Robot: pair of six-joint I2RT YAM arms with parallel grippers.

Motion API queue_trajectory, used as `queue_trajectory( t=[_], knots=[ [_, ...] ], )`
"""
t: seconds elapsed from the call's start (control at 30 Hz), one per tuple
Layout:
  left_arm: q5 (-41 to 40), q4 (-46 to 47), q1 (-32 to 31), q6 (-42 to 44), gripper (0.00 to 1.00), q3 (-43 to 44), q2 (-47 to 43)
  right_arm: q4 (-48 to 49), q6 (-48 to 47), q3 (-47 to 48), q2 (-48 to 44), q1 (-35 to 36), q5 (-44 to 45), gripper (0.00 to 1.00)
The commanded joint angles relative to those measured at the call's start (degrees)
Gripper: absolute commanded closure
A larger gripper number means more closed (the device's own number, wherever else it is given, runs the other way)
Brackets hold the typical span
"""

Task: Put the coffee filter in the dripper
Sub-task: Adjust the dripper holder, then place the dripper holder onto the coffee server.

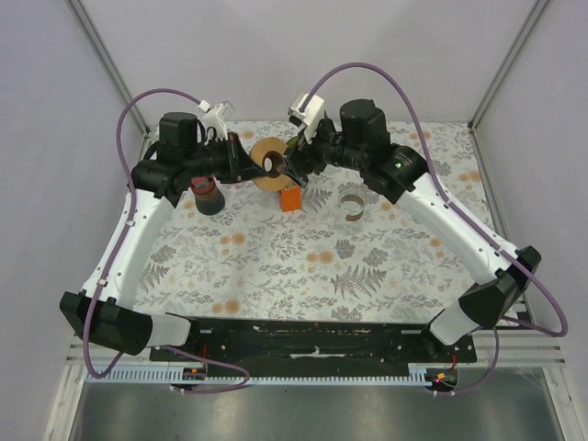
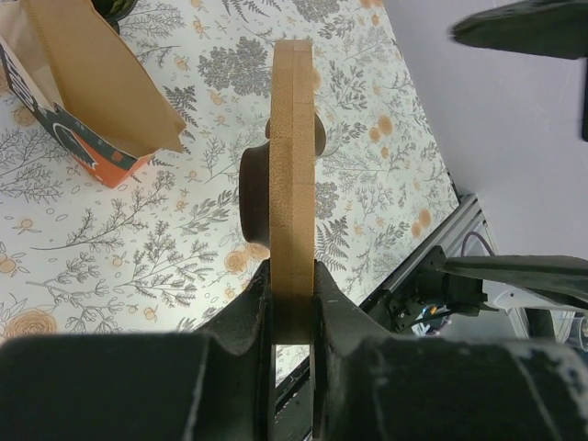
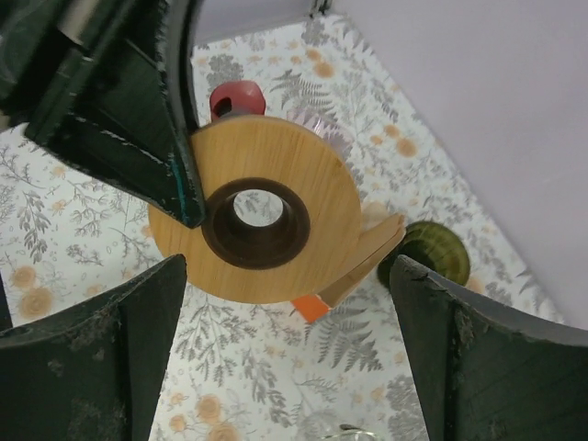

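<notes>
The dripper (image 1: 265,152) is a round wooden disc with a dark brown collar around a centre hole (image 3: 257,220). It hangs tilted on edge above the back of the table. My left gripper (image 2: 293,276) is shut on its rim (image 2: 293,165), one finger on each flat face. My right gripper (image 3: 289,266) is open just in front of the disc, its fingers (image 3: 147,312) wide apart with nothing between them. The brown paper coffee filter (image 2: 96,83) stands in an orange pack (image 1: 290,199) on the table below, and its edge (image 3: 372,250) shows beside the disc.
A dark cup with a red rim (image 1: 209,193) stands under the left arm. A clear glass vessel (image 1: 354,204) sits right of the orange pack. A dark green round object (image 3: 432,250) lies beyond the filter pack. Grey walls close in on three sides of the floral tablecloth (image 1: 303,266).
</notes>
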Motion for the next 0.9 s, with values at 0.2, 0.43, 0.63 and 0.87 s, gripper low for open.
queue_trajectory(
  t=[0.2, 0.43, 0.63, 0.87],
  knots=[
    [5.95, 3.03, -0.37, 2.08, 0.98, -1.18, -3.52, -6.25, 9.52, 8.26, 8.84, -0.45, 3.68, 0.09],
    [7.09, 3.56, -0.46, 2.17, 0.98, -2.59, -4.04, -3.79, 13.12, 10.64, 11.74, -1.6, -0.01, 0.18],
    [7.62, 4.35, -0.46, 1.73, 0.98, -1.89, -3.87, -3.26, 12.69, 10.2, 12.98, -1.6, -0.81, 0.23],
    [8.94, 6.37, -0.46, 0.33, 0.98, -1.98, -3.43, -1.77, 11.45, 7.83, 11.92, -1.6, -0.46, 0.4]
  ],
)
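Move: My left hand already grips the dripper holder by its rim; the holder's middle is about 3 cm ahead of that hand and 3 cm to its right, at the same height. From my open right hand it lies some 2 cm ahead, 6 cm left and 6 cm below. Down on the table, about 30 cm below my right hand, the filter box is some 16 cm ahead and 4 cm left, and the brown-banded glass about 12 cm ahead and 13 cm right. I drop my wide-open right hand about 6 cm while reaching some 4 cm forward and a little left, tipping it down roughly 15 degrees. As it slows I narrow the fingers to about three quarters open, so they come around the holder's free rim, one against or close to its near face and the other past the edge. My left hand keeps its pinch and draws the holder back about 2 cm. ##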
